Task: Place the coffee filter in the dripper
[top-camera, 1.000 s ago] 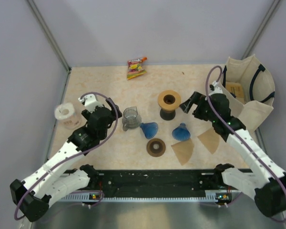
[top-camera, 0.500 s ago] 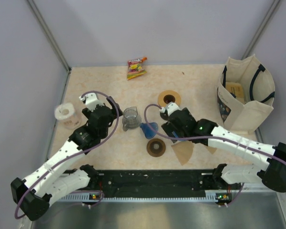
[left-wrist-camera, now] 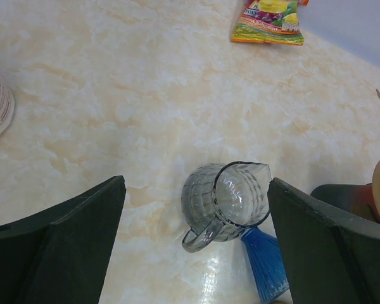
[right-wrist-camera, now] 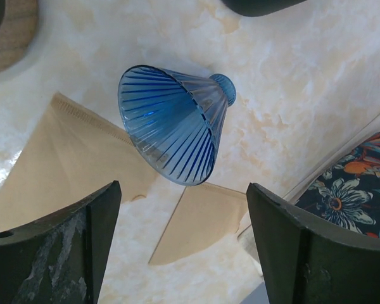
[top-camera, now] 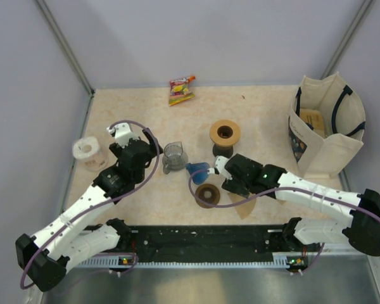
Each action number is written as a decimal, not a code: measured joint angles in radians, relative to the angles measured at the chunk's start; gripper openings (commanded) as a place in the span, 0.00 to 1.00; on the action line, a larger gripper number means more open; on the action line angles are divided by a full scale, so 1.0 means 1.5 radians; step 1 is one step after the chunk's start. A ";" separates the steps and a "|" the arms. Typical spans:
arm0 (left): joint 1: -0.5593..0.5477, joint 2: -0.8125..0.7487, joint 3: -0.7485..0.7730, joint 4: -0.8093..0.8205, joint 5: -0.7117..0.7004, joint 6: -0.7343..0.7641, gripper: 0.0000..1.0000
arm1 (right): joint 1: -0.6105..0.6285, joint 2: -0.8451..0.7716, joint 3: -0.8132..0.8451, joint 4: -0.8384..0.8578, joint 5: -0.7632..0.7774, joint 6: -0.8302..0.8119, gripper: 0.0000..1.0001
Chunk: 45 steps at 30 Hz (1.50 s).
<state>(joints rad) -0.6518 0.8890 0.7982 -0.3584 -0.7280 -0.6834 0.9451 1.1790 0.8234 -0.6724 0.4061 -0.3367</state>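
Observation:
A blue ribbed dripper (right-wrist-camera: 174,130) lies on its side below my right gripper (right-wrist-camera: 182,190), which is open with nothing between its fingers. One tan coffee filter (right-wrist-camera: 69,164) lies flat to the left of that dripper, and another coffee filter (right-wrist-camera: 209,221) lies just under its rim. From above, my right gripper (top-camera: 231,178) covers this dripper, and only part of one filter (top-camera: 242,206) shows. A second blue dripper (top-camera: 198,168) lies beside the glass pitcher (left-wrist-camera: 231,202). My left gripper (left-wrist-camera: 196,183) hovers open to the left of the pitcher.
A wooden-topped stand (top-camera: 225,134) is behind the right gripper and a brown disc (top-camera: 208,195) lies to its left. A cloth bag (top-camera: 329,126) stands at the right edge. There is a paper roll (top-camera: 87,152) at the left and a snack packet (top-camera: 180,90) at the back.
My right arm has swung from beside the bag to the middle of the table, over the dripper and filters, and its jaws have narrowed a little. The left arm is still.

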 measured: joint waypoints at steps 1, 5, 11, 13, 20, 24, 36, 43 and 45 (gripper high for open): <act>0.000 0.002 0.000 0.000 0.000 0.001 0.99 | 0.000 0.000 -0.009 0.003 0.003 -0.011 0.76; 0.000 0.005 0.000 0.000 -0.003 0.002 0.99 | 0.000 0.003 -0.043 0.037 0.016 -0.039 0.70; 0.000 0.007 -0.001 0.000 -0.004 0.002 0.99 | -0.014 0.025 -0.052 0.107 0.026 -0.056 0.61; 0.000 0.007 -0.001 0.000 -0.004 0.002 0.99 | -0.021 0.033 -0.052 0.130 0.028 -0.059 0.60; 0.000 0.007 -0.002 0.000 -0.011 0.004 0.99 | -0.035 0.048 -0.063 0.169 0.028 -0.065 0.45; 0.000 0.002 -0.003 -0.001 -0.017 0.004 0.99 | -0.039 0.055 -0.065 0.171 0.023 -0.070 0.32; 0.000 -0.008 -0.005 -0.001 -0.032 0.004 0.99 | -0.040 0.056 -0.066 0.177 0.030 -0.078 0.07; 0.000 -0.018 -0.005 -0.001 -0.036 0.004 0.99 | -0.040 0.011 -0.066 0.170 0.026 -0.077 0.00; 0.000 -0.019 -0.005 -0.001 -0.037 0.004 0.99 | -0.040 -0.017 -0.065 0.168 0.019 -0.074 0.00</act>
<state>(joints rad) -0.6518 0.8608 0.7906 -0.3595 -0.7841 -0.6781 0.8852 1.1534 0.7254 -0.4206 0.4347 -0.4480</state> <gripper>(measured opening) 0.990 0.015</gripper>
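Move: The blue dripper lies on its side, mouth towards the robot: its middle is about 5 cm ahead of the right hand, 4 cm to its left and 3 cm below. One paper filter is some 3 cm back and 3 cm left of that hand, another about 2 cm ahead and 10 cm right; the wood-collared carafe stands roughly 14 cm ahead and 11 cm left. From the left hand, the dripper is about 33 cm right, 2 cm back and 15 cm lower. Sink the right gripper about 2 cm, then slide it some 3 cm forward to the right side of the dripper's rim, closing the fingers steadily as you go. Hold there while they shut the rest of the way and pinch the rim's thin wall, then raise the hand 2 to 3 cm, keeping the grip. ##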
